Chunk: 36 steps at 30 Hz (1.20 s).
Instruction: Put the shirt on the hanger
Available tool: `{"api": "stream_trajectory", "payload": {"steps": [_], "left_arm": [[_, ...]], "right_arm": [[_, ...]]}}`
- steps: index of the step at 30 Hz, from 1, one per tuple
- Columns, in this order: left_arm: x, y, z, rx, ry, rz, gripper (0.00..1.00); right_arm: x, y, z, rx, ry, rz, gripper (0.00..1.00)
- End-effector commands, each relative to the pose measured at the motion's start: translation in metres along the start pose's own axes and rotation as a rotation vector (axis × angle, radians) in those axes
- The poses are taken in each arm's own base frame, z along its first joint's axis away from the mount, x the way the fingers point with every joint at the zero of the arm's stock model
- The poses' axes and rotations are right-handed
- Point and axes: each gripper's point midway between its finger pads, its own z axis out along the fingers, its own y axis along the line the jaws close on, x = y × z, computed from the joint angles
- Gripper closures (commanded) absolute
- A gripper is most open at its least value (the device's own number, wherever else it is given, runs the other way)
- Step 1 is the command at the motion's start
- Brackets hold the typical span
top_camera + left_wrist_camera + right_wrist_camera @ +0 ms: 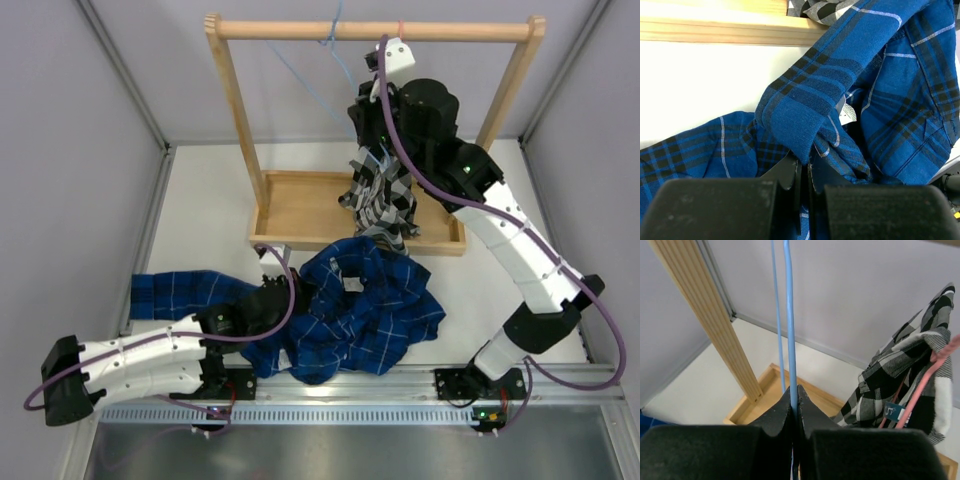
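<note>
The dark blue plaid shirt point(365, 305) lies crumpled on the white table in front of the wooden rack, one sleeve stretched out to the left. My left gripper point(283, 288) is shut on a fold of the shirt point(805, 100), and the cloth bunches between the left gripper's point(805, 161) jaws. The light-blue wire hanger point(300, 75) hangs from the rail at the back. My right gripper point(795, 390) is shut on one thin wire of the hanger point(790, 315), a second wire running just beside it. In the top view the right gripper's fingers are hidden behind its wrist.
A wooden rack with a top rail point(300, 30) stands on a tray base point(300, 205). A black-and-white checked shirt point(380, 195) hangs there on a pink hanger point(920, 385), close to the right arm point(520, 240). Grey walls enclose the table.
</note>
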Motion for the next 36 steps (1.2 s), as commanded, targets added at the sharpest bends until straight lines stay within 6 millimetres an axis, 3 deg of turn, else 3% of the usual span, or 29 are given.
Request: {"api": "stream_trajectory", "payload": {"steps": [1,7,16,17,19,20,21,22,23,24,25,26,27,28,29,31,32,34,35,36], "left_arm": [[-0.021,-0.012,-0.004,0.016,-0.055,-0.048,1.0],[-0.026,-0.009,-0.006,-0.01,-0.064,-0.047,1.0],[-0.053,0.001,-0.008,-0.115,-0.14,-0.058,1.0],[-0.052,0.004,-0.005,-0.138,-0.137,-0.047,1.0],[-0.064,0.003,-0.001,-0.165,-0.144,-0.06,1.0],[-0.063,0.006,0.004,-0.193,-0.13,-0.053,1.0],[-0.063,0.011,0.007,-0.216,-0.117,-0.049,1.0],[-0.071,0.013,0.011,-0.224,-0.113,-0.07,1.0],[-0.071,0.015,0.015,-0.231,-0.102,-0.072,1.0],[-0.074,0.017,0.016,-0.231,-0.101,-0.082,1.0],[-0.078,0.021,0.018,-0.24,-0.103,-0.093,1.0],[-0.08,0.023,0.019,-0.244,-0.103,-0.099,1.0],[-0.08,0.025,0.02,-0.247,-0.103,-0.108,1.0],[-0.082,0.029,0.022,-0.246,-0.093,-0.125,1.0],[-0.08,0.033,0.023,-0.251,-0.085,-0.13,1.0],[-0.083,0.041,0.025,-0.266,-0.085,-0.146,1.0],[-0.082,0.043,0.025,-0.267,-0.078,-0.151,1.0],[-0.086,0.048,0.026,-0.272,-0.081,-0.153,1.0],[-0.088,0.047,0.026,-0.261,-0.08,-0.153,1.0],[-0.09,0.046,0.025,-0.257,-0.083,-0.149,1.0]], "right_arm": [[-0.057,-0.004,-0.022,-0.057,-0.178,0.081,1.0],[-0.064,-0.003,-0.042,-0.093,-0.194,0.096,1.0],[-0.027,0.022,-0.086,-0.288,-0.108,0.053,1.0],[-0.012,0.025,-0.086,-0.31,-0.076,0.036,1.0],[-0.005,0.03,-0.105,-0.364,-0.071,0.007,1.0],[0.015,0.031,-0.107,-0.38,-0.027,0.002,1.0],[0.023,0.033,-0.115,-0.402,-0.015,0.002,1.0],[0.02,0.03,-0.138,-0.414,-0.038,0.002,1.0],[0.047,0.03,-0.141,-0.417,0.014,0.003,1.0],[0.043,0.024,-0.166,-0.418,-0.024,0.004,1.0],[0.055,0.023,-0.177,-0.421,-0.008,0.013,1.0],[0.089,0.022,-0.179,-0.424,0.056,0.016,1.0],[0.09,0.021,-0.203,-0.451,0.023,0.018,1.0],[0.107,0.021,-0.212,-0.459,0.052,0.024,1.0],[0.136,0.021,-0.216,-0.466,0.113,0.027,1.0],[0.15,0.015,-0.237,-0.457,0.115,0.051,1.0],[0.172,0.013,-0.242,-0.448,0.171,0.062,1.0],[0.182,0.009,-0.257,-0.44,0.177,0.081,1.0],[0.197,0.008,-0.263,-0.437,0.228,0.084,1.0],[0.196,0.008,-0.269,-0.439,0.223,0.098,1.0]]}}
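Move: Under the right hand, which holds the blue hanger with its hook end up at the rail, the navy shirt's collar lies about 15 cm back, 4 cm left and 41 cm down. The rail where the hook sits is some 11 cm ahead, 8 left and 12 up; the checked shirt hangs roughly 8 ahead, 6 right, 15 below. From the left hand, already holding the shirt's edge, the collar is about 4 cm ahead, 12 right, 8 lower. Lifting the pinched hanger a further 2 cm, the right hand then sweeps it back about 24 cm, down 15 and to the right 12, away from the rail and over the navy shirt, turning some 25 degrees counter-clockwise. The left hand keeps its pinch on the shirt and draws it forward and left, with a slight rise, swinging about 20 degrees counter-clockwise. ##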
